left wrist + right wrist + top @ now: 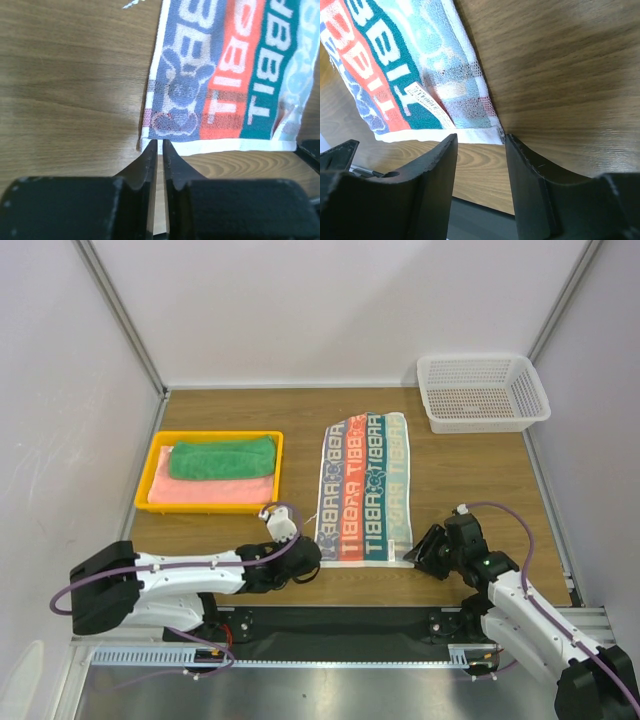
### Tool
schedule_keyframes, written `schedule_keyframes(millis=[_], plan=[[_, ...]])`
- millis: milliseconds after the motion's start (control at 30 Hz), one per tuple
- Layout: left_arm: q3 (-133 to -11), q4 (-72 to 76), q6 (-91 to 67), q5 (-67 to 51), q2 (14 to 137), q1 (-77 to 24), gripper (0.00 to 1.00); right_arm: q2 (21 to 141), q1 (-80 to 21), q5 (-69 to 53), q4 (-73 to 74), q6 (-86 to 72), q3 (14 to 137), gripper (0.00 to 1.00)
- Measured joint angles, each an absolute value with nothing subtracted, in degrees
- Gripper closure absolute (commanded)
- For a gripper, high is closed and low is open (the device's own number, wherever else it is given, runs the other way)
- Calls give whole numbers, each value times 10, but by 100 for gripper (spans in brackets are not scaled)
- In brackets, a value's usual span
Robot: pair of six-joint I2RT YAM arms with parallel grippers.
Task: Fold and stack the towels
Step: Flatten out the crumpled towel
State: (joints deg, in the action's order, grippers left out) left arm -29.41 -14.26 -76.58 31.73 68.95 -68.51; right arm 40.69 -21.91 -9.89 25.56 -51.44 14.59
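Observation:
The white-and-teal patterned towel (365,485) lies spread flat mid-table, its short edge toward me. My left gripper (308,556) is shut, its tips (161,145) close to the white hem at the towel's near left corner (225,75). My right gripper (413,558) is open at the near right corner. Its two fingers stand either side of that corner (480,137) without touching the towel (395,65). The green towel (222,457) lies folded on top of the salmon-pink towel (210,490) at the left.
Both folded towels sit in a yellow tray (150,465) at the left. A white mesh basket (480,390) stands at the back right corner. White walls enclose the table on three sides.

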Motion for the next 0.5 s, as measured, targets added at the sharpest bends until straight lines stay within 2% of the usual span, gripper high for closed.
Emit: schedule_keyframes(millis=[67,200,267,333,433,500], plan=[[-302,-151,-770,321,704,-685,73,407,-219,-98,256,-514,145,58],[-303,-153,-775,324,734,-686,57,415,-219,-97,253,-514,141,71],[-303,-153,-775,324,745,-686,48,418,-219,-97,250,-512,140,81],[-303,-152,-777,324,750,-686,43,423,-220,-96,250,-512,140,92],[-303,-146,-780,324,751,-686,41,423,-220,-96,249,-509,140,100],[-303,-143,-780,325,752,-686,37,422,-220,-96,249,-510,140,100]])
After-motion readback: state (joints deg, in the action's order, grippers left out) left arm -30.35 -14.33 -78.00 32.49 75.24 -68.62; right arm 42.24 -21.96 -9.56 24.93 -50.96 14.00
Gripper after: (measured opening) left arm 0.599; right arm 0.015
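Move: The crumpled towel's near-left corner lies some 3 cm below the left fingertips, about 1 cm ahead and 1 cm left. The yellow tray's middle is roughly 17 cm ahead and 22 cm left of that hand. From the right hand, the near-right corner is about 1 cm ahead, 1 cm right and 1 cm down, and the white label on the towel is some 4 cm ahead and 5 cm left. Close the half-open right fingers fully on the towel's near-right corner while easing that hand down about 1 cm, and pinch it. Meanwhile drop the left gripper some 2.5 cm towards the near-left corner, opening its shut fingers wide and rolling about 5 degrees, so they straddle the corner; leave that corner ungripped. ##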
